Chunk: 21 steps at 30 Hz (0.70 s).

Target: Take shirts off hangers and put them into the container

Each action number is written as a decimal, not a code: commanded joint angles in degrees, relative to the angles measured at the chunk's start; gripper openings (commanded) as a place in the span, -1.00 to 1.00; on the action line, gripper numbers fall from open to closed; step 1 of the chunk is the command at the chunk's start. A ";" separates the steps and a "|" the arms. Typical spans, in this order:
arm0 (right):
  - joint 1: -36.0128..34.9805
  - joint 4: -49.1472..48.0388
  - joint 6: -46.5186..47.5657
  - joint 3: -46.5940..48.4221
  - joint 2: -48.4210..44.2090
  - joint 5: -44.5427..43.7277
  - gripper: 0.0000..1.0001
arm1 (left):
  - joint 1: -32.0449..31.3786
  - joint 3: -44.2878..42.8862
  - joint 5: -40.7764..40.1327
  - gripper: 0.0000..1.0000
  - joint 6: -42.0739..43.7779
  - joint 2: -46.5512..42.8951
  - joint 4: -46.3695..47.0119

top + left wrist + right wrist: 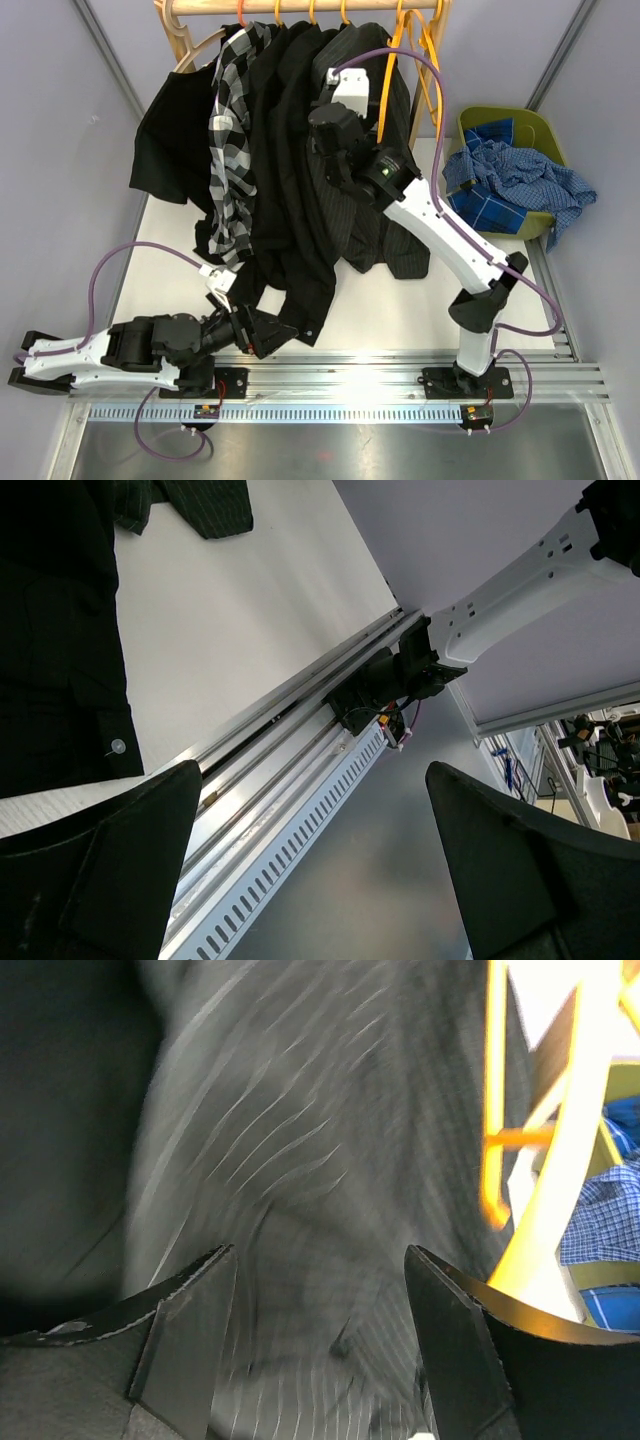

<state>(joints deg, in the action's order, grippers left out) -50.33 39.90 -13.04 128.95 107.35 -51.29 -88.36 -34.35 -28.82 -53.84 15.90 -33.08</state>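
Shirts hang from the rack: a black one (175, 135), a black-and-white plaid one (232, 110), more black ones (290, 200) and a charcoal pinstripe shirt (385, 235), their tails lying on the table. My right gripper (332, 160) is pressed against the pinstripe shirt (300, 1160). The right gripper (320, 1340) is open, with blurred striped cloth just beyond the fingers. Empty orange hangers (415, 60) hang to its right. The green container (540, 125) holds blue shirts (510, 180). My left gripper (275, 335) is well above the table near the front rail, open with nothing in it (315, 860).
The pale wooden rack (180, 30) spans the back. A black cuff with a button (110, 745) lies beside my left gripper. The metal rail (350, 380) runs along the table's front edge, and grey walls close in on both sides.
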 commanded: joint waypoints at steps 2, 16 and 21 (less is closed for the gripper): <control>-5.39 -6.15 3.46 -1.59 -7.68 0.05 0.53 | -0.24 0.07 0.69 0.98 0.49 1.32 3.99; -5.75 -11.80 9.53 6.39 0.38 -2.51 0.59 | -0.32 -0.28 0.61 0.98 0.76 1.95 3.64; -2.85 -8.35 8.20 16.07 6.46 -0.56 0.55 | -0.24 0.42 0.43 0.98 0.06 -0.43 2.85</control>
<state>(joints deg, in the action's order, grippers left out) -55.07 30.70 -5.13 140.66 111.50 -51.81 -88.42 -34.33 -28.60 -53.58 17.15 -31.88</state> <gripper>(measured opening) 0.785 0.987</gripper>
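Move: From the right hand, the pinstripe shirt's collar end is about 8 cm ahead, 2 cm right and roughly 8 cm above. The black shirt's shoulder stands some 7 cm ahead, 7 cm left and 6 cm up; the nearest empty hanger is about 8 cm to the right, 2 cm ahead and 3 cm up. From the left hand, the pinstripe collar lies some 42 cm ahead, 10 cm right and 25 cm up. Back the right gripper about 6 cm off the pinstripe shirt while raising it and easing it left, then reach forward again for most of that distance, ending some 7 cm higher and 4 cm farther left. Tip the fingers up about 10 degrees and keep them open, facing the upper part of the pinstripe and black shirts. ##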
